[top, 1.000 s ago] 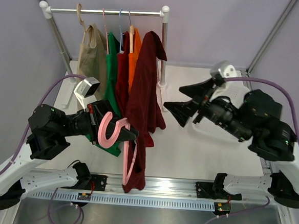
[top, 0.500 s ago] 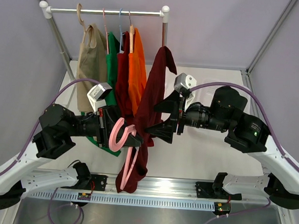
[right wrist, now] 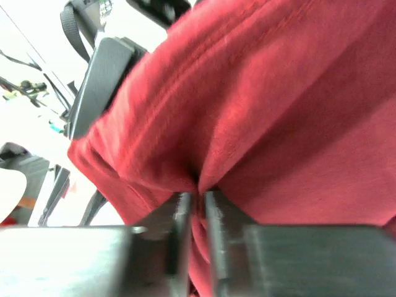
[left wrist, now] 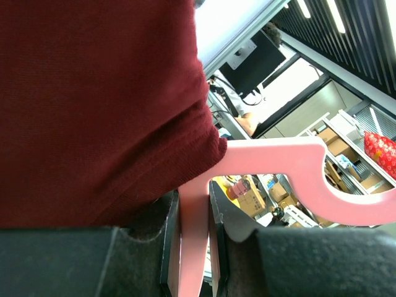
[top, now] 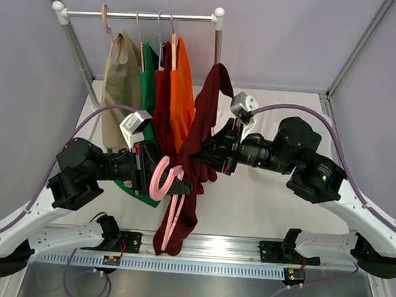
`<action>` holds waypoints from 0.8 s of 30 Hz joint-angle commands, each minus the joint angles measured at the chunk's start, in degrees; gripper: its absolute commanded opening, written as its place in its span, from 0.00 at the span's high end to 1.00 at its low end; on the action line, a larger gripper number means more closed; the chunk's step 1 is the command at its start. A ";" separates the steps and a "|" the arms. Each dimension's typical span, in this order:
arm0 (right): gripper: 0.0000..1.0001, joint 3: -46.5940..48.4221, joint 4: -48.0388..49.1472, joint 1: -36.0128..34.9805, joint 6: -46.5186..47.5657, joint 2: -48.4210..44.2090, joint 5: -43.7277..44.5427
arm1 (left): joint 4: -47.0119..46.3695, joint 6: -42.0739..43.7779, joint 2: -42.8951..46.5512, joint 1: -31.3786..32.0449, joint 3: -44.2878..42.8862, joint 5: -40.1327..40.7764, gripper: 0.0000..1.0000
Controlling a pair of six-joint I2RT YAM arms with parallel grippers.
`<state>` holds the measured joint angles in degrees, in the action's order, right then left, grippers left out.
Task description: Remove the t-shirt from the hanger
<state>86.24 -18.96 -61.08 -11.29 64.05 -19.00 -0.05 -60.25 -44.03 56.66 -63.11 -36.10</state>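
A dark red t-shirt [top: 198,142] hangs on a pink hanger [top: 163,180], held in the air in front of the rack. My left gripper [top: 175,181] is shut on the hanger's neck [left wrist: 193,235], with the shirt [left wrist: 93,105] draped just above the jaws. My right gripper [top: 203,156] is shut on a pinched fold of the shirt [right wrist: 260,105] near its middle, close to the left gripper. The hanger's lower bar [top: 172,221] pokes out below, inside the shirt's hem.
A white rack [top: 139,13] stands at the back with a beige bag [top: 121,75], a green shirt [top: 148,84], a dark red shirt [top: 162,105] and an orange shirt [top: 181,93]. The rack post [top: 217,61] is right behind the held shirt.
My right gripper has moved left from open air to the shirt and shut on its fabric. My left gripper has carried the hanger slightly right and the shirt has bunched.
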 commanded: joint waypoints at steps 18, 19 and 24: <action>1.00 8.50 3.23 0.69 8.46 -5.00 42.70 | 1.99 1.81 4.04 0.03 2.82 0.77 1.00; 1.00 11.03 2.53 2.18 10.04 -4.03 43.95 | 1.99 1.63 4.13 0.11 2.91 0.42 1.00; 1.00 18.87 0.95 8.77 13.92 4.75 46.16 | 4.00 2.50 5.09 0.03 3.17 -1.96 1.00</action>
<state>100.88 -19.03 -55.46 -2.70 64.73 20.67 4.64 -58.89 -40.16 56.69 -59.81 -35.16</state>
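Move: The dark red t-shirt is already bunched between the right fingers, its middle some 2 cm back, 2 cm left and 5 cm below. The pink hanger's neck, in the left grip, is about 7 cm left and 6 cm back at much the same height. The orange t-shirt hangs roughly 32 cm ahead, 8 cm left and 20 cm lower. From the left hand, the dark red t-shirt's middle lies about 4 cm ahead, 5 cm right and 5 cm below. The dark red t-shirt is pinched fully shut in the right fingers and drawn along the pink hanger, away from its neck: slowly at first, then faster, about 11 cm forward, as far right and 10 cm up, the wrist swinging some 45 degrees clockwise. The left hand keeps its grip on the hanger's neck, sinking a couple of centimetres. ##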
